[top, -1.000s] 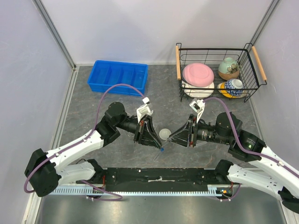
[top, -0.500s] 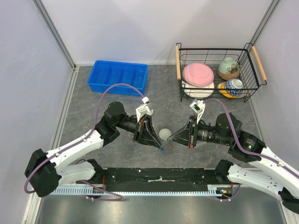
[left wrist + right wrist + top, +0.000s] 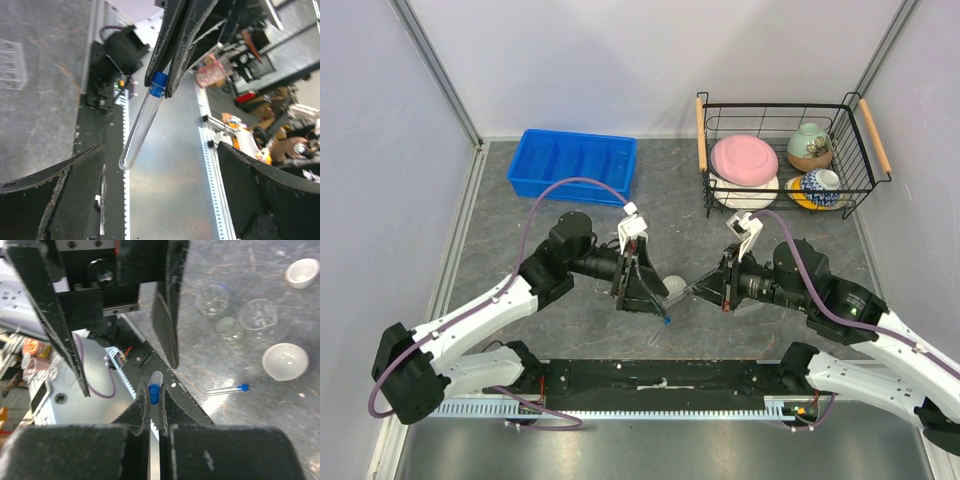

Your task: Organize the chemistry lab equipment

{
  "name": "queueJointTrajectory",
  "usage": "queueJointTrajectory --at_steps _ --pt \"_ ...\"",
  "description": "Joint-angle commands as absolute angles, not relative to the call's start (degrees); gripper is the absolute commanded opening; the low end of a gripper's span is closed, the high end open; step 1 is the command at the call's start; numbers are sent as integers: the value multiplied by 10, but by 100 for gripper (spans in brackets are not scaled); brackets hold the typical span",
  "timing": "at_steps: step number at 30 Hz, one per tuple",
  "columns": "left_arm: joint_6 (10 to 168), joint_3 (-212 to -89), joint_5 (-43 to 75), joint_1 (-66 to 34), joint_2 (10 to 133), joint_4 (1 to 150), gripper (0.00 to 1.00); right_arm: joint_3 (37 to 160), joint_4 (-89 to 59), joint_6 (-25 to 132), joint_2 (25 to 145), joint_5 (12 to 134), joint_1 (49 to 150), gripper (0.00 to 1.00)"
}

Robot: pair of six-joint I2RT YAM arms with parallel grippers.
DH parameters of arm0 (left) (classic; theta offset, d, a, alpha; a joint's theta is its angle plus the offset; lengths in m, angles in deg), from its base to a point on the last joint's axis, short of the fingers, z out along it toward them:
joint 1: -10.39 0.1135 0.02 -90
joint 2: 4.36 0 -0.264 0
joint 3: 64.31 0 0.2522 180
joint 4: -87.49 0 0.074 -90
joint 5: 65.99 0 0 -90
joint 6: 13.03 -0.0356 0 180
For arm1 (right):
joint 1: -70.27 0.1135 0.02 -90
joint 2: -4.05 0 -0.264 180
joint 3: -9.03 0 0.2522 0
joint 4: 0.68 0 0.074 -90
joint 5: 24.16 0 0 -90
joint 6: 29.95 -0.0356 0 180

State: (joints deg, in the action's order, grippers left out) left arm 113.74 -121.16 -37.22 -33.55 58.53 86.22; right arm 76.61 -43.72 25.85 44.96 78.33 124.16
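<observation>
A clear tube (image 3: 137, 127) with a blue cap (image 3: 154, 392) hangs in the air between the two arms. My right gripper (image 3: 155, 390) is shut on the cap. My left gripper (image 3: 160, 150) stands wide open around the tube without touching it. Seen from above, the left gripper (image 3: 645, 290) and right gripper (image 3: 692, 292) face each other over the table's middle. On the table lie another blue-capped tube (image 3: 227, 388), three glass beakers (image 3: 212, 299) (image 3: 257, 314) (image 3: 230, 330) and two white dishes (image 3: 285, 360) (image 3: 302, 272). A clear rack (image 3: 10, 65) stands to the side.
A blue divided bin (image 3: 575, 165) sits at the back left. At the back right, a wire basket (image 3: 775, 105) holds a pink plate (image 3: 745, 158) and patterned bowls (image 3: 810, 145). A black rail (image 3: 660, 380) runs along the near edge.
My left gripper has opened and let go of the tube. My right gripper has closed on the blue cap. The left arm has drawn back slightly.
</observation>
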Motion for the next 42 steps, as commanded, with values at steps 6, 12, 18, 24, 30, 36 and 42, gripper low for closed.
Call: queueJointTrajectory --at_steps 6,12,18,24,30,36,42 --pt "1023 -1317 -62 -332 530 552 100 851 -604 286 452 508 1244 0" --pt "1029 -1274 18 -332 496 543 100 819 -665 240 485 326 1244 0" --pt "1051 -1200 40 -333 455 581 98 768 -652 191 502 232 1244 0" --pt "1045 -1173 61 -333 444 576 96 734 -638 160 561 233 1244 0" --pt "1049 -1174 60 -333 456 575 95 696 -601 140 575 234 1244 0" --pt "1048 -1173 55 -333 449 576 95 658 -564 126 576 238 1244 0" --pt "1048 -1170 53 -334 448 576 95 639 -530 128 570 248 1236 0"
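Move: The right hand holds the blue-capped tube by its cap; the test tube rack lies about 11 cm ahead, 14 cm to its right and 26 cm below, while the white dish is some 11 cm ahead and 1 cm left, 28 cm down. The left hand is empty and wide open, with the lying blue-capped tube about 25 cm below, roughly 1 cm ahead and 1 cm right. From the left hand the dish is about 11 cm ahead and 3 cm right, and the glass beaker 13 cm ahead and 4 cm left. With its fingers still shut on the cap, the right hand carries the tube out to the right and forward, then mostly down some 17 cm to the rack's left-hand row, the wrist swinging about 50 degrees clockwise and tipping over so that the fingers, first pointing left, end up pointing forward and down. Meanwhile the left hand, already free of the tube, backs out forward by about 7 cm, then sinks and drifts left while turning counter-clockwise and tipping its wide-open fingers downward, and stops well above the lying tube. ##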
